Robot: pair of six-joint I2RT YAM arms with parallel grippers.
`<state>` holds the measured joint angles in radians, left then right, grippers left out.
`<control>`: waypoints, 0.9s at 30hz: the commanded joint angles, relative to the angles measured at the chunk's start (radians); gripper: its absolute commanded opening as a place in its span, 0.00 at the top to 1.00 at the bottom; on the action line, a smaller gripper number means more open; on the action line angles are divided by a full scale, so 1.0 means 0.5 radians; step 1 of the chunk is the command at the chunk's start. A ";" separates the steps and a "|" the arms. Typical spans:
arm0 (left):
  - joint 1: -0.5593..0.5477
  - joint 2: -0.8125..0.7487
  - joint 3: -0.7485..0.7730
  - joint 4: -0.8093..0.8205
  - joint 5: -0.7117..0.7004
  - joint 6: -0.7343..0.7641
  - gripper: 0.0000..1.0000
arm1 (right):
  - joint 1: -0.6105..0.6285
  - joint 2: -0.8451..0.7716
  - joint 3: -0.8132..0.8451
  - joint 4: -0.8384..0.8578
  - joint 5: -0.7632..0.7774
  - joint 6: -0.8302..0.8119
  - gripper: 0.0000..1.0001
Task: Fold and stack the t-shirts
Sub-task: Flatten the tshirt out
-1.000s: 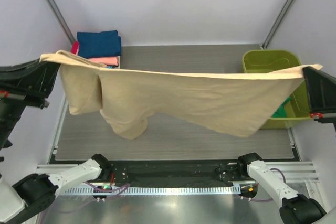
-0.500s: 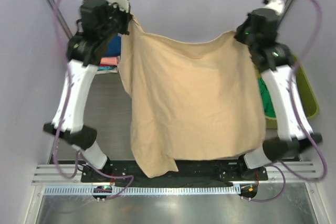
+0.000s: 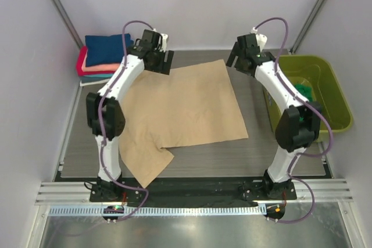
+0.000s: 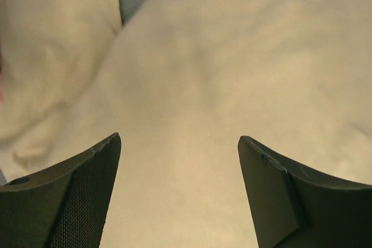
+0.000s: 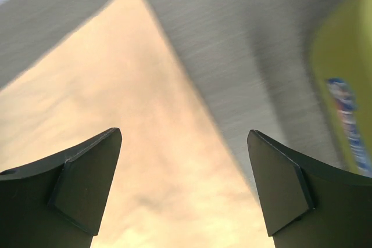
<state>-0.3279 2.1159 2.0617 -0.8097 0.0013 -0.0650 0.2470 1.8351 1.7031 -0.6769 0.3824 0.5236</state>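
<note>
The tan beige t-shirt (image 3: 180,105) lies spread flat on the grey table, with a sleeve flap toward the near left. It fills the left wrist view (image 4: 221,74) and shows in the right wrist view (image 5: 116,137), where its far right corner points up. My left gripper (image 3: 164,62) is open and empty above the shirt's far left corner. My right gripper (image 3: 232,57) is open and empty above the far right corner. Folded t-shirts, navy on top of coral and red, are stacked (image 3: 107,50) at the far left.
A lime-green plastic tub (image 3: 328,94) stands at the right edge of the table with green cloth (image 3: 303,91) inside; its wall shows in the right wrist view (image 5: 343,85). Walls enclose the table on three sides.
Both arms swung the tan shirt from hanging stretched in the air to lying flat on the table. Both grippers let go of its far corners and now stand open.
</note>
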 commanded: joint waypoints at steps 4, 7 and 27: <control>-0.047 -0.786 -0.827 0.398 -0.174 -0.437 0.19 | 0.141 -0.201 -0.580 0.821 -0.659 0.082 0.05; -0.059 -1.000 -1.254 0.521 -0.260 -0.609 0.19 | 0.153 0.001 -0.605 1.003 -1.071 0.100 0.05; -0.044 -0.655 -1.936 0.981 -0.273 -0.867 0.21 | -0.150 0.395 -1.122 1.148 -0.986 0.272 0.08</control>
<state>-0.3485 1.7447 1.0889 -0.4030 -0.1745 -0.4763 0.2520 2.0285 1.2896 -0.0097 -0.2314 0.6312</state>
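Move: The shirt lies on the table some 16 cm below both open hands. Its middle is about 12 cm back and 7 cm to the right of the left hand, with the folded stack roughly 29 cm left and 8 cm ahead of that hand. From the right hand the shirt's middle is around 27 cm left and 10 cm back; its right edge passes nearly beneath, its midpoint some 7 cm back, and the green bin's middle is about 30 cm right and 8 cm back. Leftward and down, about 15 cm each, the right hand swings in over the shirt, its left side rolling up and the hand turning counter-clockwise, then drags its open fingers back right 3 to 4 cm, pressing on the cloth. The left hand draws back over the shirt, drifting left, rises briefly, then sinks some 13 cm close to the fabric, turning about 25 degrees counter-clockwise, fingers still open. ##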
